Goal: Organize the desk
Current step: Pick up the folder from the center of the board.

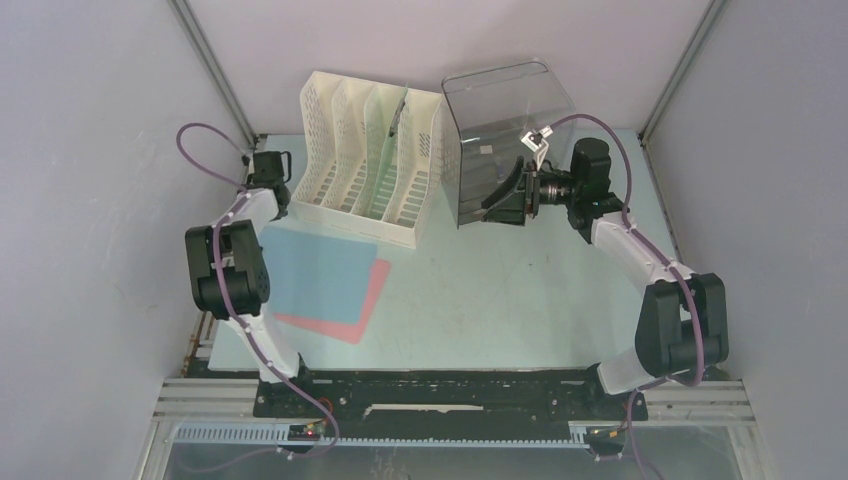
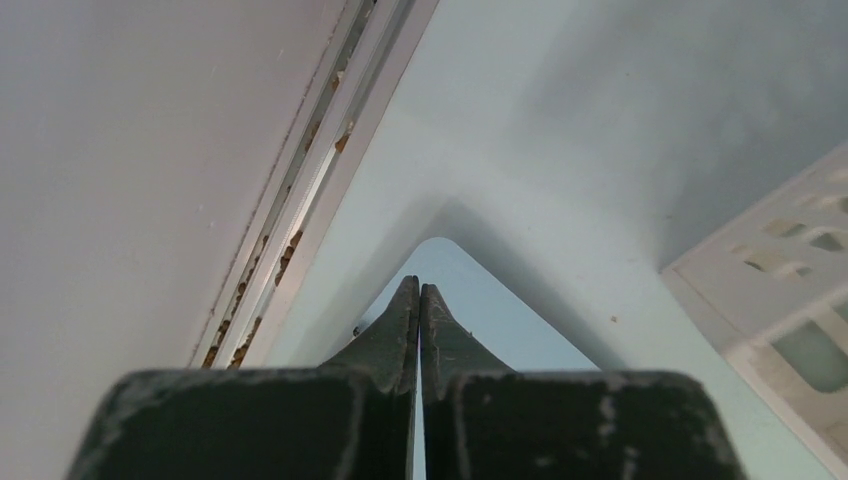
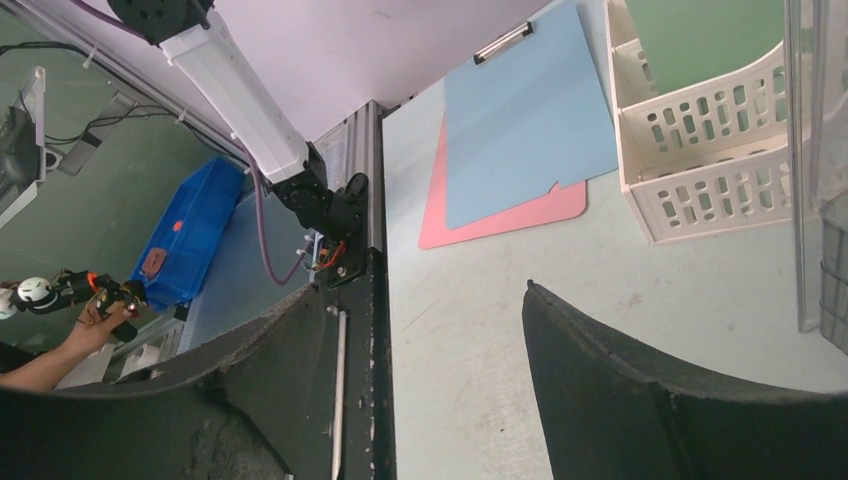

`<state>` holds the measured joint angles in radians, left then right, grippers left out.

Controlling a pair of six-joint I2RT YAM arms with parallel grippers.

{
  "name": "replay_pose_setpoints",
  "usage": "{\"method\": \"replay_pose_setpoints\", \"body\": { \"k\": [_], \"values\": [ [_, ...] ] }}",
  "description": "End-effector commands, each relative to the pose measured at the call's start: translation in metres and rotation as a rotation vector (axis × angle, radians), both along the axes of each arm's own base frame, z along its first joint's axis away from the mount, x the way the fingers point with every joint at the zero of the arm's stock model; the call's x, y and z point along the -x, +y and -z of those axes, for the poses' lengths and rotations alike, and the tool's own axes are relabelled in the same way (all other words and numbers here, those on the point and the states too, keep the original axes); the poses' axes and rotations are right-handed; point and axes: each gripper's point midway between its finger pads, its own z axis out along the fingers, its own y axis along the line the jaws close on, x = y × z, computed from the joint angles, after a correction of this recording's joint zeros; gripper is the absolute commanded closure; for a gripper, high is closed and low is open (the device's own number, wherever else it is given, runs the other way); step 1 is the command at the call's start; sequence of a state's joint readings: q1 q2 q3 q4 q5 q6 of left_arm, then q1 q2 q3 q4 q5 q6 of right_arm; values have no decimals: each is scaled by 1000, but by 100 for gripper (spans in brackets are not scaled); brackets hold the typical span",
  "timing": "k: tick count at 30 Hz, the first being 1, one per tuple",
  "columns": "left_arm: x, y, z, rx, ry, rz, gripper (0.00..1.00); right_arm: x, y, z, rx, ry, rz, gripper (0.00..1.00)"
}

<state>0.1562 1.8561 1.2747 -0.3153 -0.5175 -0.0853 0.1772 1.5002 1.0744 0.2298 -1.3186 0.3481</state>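
Note:
The desk (image 1: 500, 290) is a pale mint-green tabletop. A blue clipboard (image 1: 318, 268) lies on a pink one (image 1: 368, 300) at the front left. Behind them stands a white slotted file rack (image 1: 340, 150) holding a green board (image 1: 384, 170). My left gripper (image 1: 268, 168) is shut and empty in the back left corner, its tips (image 2: 419, 292) just above the desk beside the rail. My right gripper (image 1: 497, 203) is open beside a clear grey bin (image 1: 505, 130). Nothing lies between its fingers (image 3: 600, 370), only bare desk (image 3: 470, 330).
Grey walls and aluminium rails (image 2: 300, 200) close in the desk. The file rack's corner (image 2: 770, 300) is just right of my left gripper. In the right wrist view the clipboards (image 3: 525, 120), rack (image 3: 710, 150) and bin wall (image 3: 812, 170) lie ahead; a blue crate (image 3: 190, 240) sits off the desk.

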Motion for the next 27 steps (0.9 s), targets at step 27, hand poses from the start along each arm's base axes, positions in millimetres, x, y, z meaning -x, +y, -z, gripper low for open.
{"method": "replay_pose_setpoints", "body": {
  "k": [27],
  "values": [
    [2, 14, -67, 49, -302, -5, 79, 0, -8, -19, -25, -67, 14, 20]
  ]
}}
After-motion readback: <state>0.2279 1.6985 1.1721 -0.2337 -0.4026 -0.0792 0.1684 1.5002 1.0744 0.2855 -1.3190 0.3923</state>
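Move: The blue folder lies below the left hand, its middle about 10 cm back towards the robot, 14 cm to the right and 9 cm down; its far-left corner is almost under the fingertips. The folder's clip is some 7 cm back and level sideways. The pink folder under it centres about 13 cm back and 16 cm right; the white rack stands roughly 11 cm ahead and 28 cm right. From the right hand, the blue folder is around 40 cm left, level ahead and 27 cm down. The left hand, empty and shut, lifts nearly 5 cm above the blue folder's far-left corner, dipping briefly to the right and then swinging about 3 cm left over the clip side, before sinking again by some 1.5 cm and easing about 1 cm back. As it comes down its fingers part to roughly a fifth of their range above the folder's clipped edge, still clear of it, while the wrist tilts the fingertips up and forward by just under 10 degrees. ##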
